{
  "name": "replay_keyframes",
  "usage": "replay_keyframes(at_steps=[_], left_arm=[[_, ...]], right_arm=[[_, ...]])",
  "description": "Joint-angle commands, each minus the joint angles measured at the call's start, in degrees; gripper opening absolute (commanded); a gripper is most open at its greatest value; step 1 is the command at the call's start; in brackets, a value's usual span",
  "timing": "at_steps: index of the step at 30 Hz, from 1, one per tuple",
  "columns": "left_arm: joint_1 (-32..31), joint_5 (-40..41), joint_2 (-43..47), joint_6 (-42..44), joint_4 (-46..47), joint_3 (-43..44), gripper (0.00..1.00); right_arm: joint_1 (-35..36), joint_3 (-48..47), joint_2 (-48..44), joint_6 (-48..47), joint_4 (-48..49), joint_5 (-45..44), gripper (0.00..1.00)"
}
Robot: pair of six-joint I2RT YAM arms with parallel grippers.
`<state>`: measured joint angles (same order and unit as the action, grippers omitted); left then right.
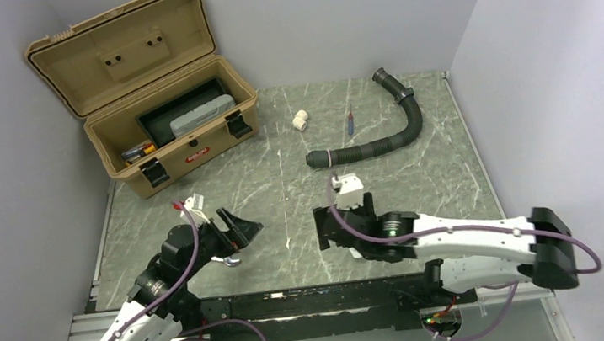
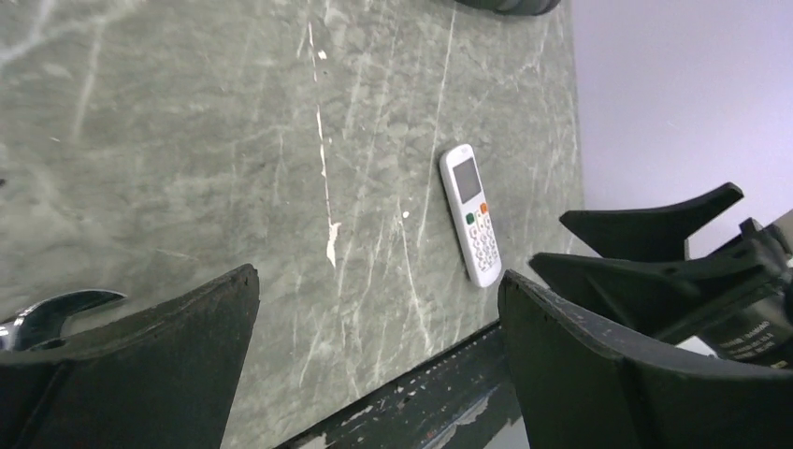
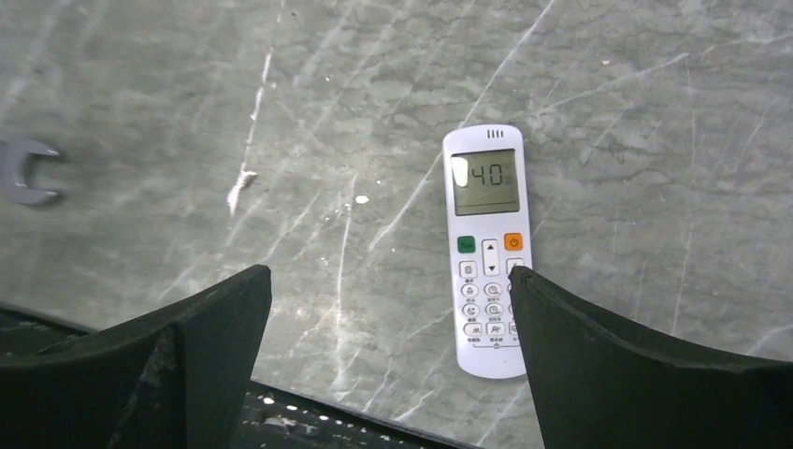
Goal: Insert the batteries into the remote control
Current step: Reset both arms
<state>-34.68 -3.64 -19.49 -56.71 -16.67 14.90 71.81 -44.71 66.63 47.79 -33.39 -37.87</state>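
The white remote control (image 3: 488, 248) lies face up and flat on the marble table, its display lit and its orange button showing. It is also visible in the left wrist view, remote control (image 2: 471, 213), near the table's front edge. My right gripper (image 3: 391, 273) hangs open just above it, the right finger overlapping the remote's lower right edge, nothing held. My left gripper (image 2: 379, 281) is open and empty, off to the remote's left. In the top view both grippers, left (image 1: 241, 228) and right (image 1: 334, 222), sit low near the front; the remote is mostly hidden there. The batteries are in the open tan toolbox.
A small wrench (image 1: 228, 261) lies by the left gripper. An open tan toolbox (image 1: 167, 125) stands at the back left. A black corrugated hose (image 1: 387, 128), a white pipe fitting (image 1: 300, 120) and a red-and-blue stick (image 1: 350, 122) lie at the back. A black rail (image 1: 312, 296) runs along the front edge.
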Motion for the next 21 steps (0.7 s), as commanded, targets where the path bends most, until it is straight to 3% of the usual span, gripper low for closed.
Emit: replay_keyframes(at_steps=[1,5,9,21], left_arm=[[0.29,6.78,-0.46,6.49,-11.36,7.49,0.99],[0.27,9.86,0.42,8.68,-16.5,9.97,0.99],[0.25,13.32,3.09,6.97,-19.12,9.64,0.99],[0.22,20.23,1.41,6.91,-24.49,13.95,0.99]], right_arm=[[-2.44,6.27,-9.9,-0.86,6.3,3.13,1.0],[-3.0,11.6,-16.98,0.16,7.04,2.54,1.0],[-2.99,15.35,-21.96,-5.89,11.49,4.75,1.0],[-2.96,18.53,-22.63,-10.9,20.78,8.31,1.0]])
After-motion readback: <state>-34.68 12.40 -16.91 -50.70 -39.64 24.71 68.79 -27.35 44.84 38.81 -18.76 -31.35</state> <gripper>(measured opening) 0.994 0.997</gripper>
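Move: Both grippers are empty and open. The remote control lies on the table about 10 cm below the right hand, some 3 cm to its right and 4 cm back; the hose's near end is roughly 21 cm ahead and 6 cm left of that hand, about 9 cm lower. From the left hand, the remote is about 30 cm right, 3 cm back and 12 cm down; the wrench jaws lie some 6 cm left, 6 cm back and 12 cm down. Carry the empty left gripper about 6.5 cm left towards the wrench jaws, rising slightly before sinking back, while its left side rolls up and it turns counter-clockwise. Shift the right gripper nearly 4 cm right, then almost 2 cm back left, high above the remote control, rolling its left side up some 15 degrees. Keep both open, touching nothing. ##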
